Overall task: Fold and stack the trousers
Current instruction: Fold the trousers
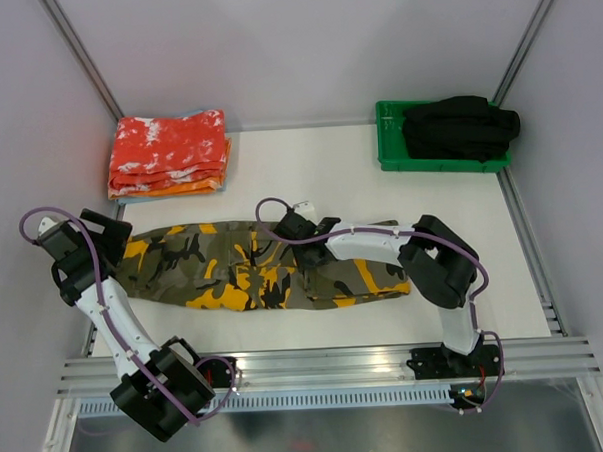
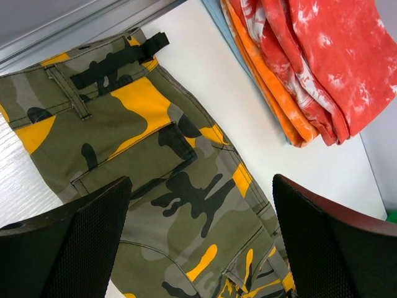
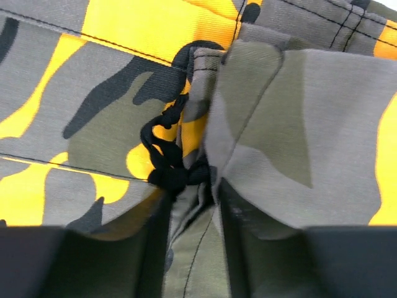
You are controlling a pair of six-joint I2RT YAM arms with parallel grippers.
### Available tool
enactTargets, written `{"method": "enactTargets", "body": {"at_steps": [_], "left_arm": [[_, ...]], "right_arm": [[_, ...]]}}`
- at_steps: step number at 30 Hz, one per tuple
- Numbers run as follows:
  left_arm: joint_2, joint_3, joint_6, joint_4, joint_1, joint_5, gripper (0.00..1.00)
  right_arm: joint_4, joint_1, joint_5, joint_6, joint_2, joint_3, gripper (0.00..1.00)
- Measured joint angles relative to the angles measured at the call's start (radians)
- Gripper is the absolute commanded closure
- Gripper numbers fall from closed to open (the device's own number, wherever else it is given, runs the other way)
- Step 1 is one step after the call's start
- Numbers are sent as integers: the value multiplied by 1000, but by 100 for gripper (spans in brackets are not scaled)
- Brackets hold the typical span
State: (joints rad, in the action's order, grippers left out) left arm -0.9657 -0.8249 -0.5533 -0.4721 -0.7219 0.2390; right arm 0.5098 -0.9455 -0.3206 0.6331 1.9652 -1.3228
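The camouflage trousers (image 1: 233, 269) lie stretched across the table, waist to the left, with the leg end folded back at the right. My left gripper (image 1: 117, 234) hovers open over the waist end. In the left wrist view its fingers (image 2: 93, 236) stand wide apart above the trousers (image 2: 155, 186), and the left gripper (image 2: 201, 236) holds nothing. My right gripper (image 1: 282, 230) is down on the middle of the garment. In the right wrist view the right gripper (image 3: 192, 248) is closing on a ridge of the trousers (image 3: 279, 124) just below a knotted black cord (image 3: 164, 167).
A stack of red-orange speckled folded cloths (image 1: 168, 152) sits at the back left, also close to the left wrist (image 2: 310, 68). A green tray (image 1: 389, 157) at the back right holds a plain black garment (image 1: 460, 127). Walls enclose the table.
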Motion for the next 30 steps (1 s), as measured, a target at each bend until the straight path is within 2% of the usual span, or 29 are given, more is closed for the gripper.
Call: {"method": "enactTargets", "body": {"at_steps": [2,3,4,7,11,18,20,28,30], "left_arm": [[0,2,0,1,0,0,1],[0,3,0,1,0,0,1],[0,3,0,2,0,0,1],[0,3,0,2,0,0,1],[0,3,0,2,0,0,1],[0,3,-1,2,0,7,1],[0,3,-1,2,0,8,1],[10,3,-1,2,3,8,2],[10,3,-2,2,3,8,2]], "right_arm": [[-2,0,-3,8,0,0,77],[-2,0,-3,6,0,0,77],[-2,-2,-5,8,-1,0,85],[1,-3,-14,7,-8,0,94],[-2,-3,-18,10,-16,9,92],[-3,-3,-21,12,-54,44,70],[-5,-2,-21,17,-57,51,69],[-31,-1,-17,16,-57,69,99],[-35,0,-15,17,-57,72,100]]}}
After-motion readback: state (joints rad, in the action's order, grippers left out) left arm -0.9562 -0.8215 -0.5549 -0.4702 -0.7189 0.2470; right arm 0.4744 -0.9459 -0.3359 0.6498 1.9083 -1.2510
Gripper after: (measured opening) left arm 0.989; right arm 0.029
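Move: The right hand is just above the folded-over cuff edge of the trousers, its fingertips about 1 cm over the cloth there. The cuff's black cord lies roughly 1 cm ahead and 1 cm left of it, about 1 cm lower. The trousers' folded end is some 20 cm to the right, level with it; the waistband is about 36 cm left and 1 cm farther out. From the idle, raised left hand the cuff edge lies about 39 cm right, 1 cm ahead and 18 cm below. The right fingers, half open at the cuff edge, close beside the black cord, then partly reopen as the hand lifts barely 1 cm and shifts about 1 cm to the right, towards the folded end. It then sinks half a centimetre and the fingers shut on the cuff edge by the cord's knot, the wrist keeping its downward tilt. ##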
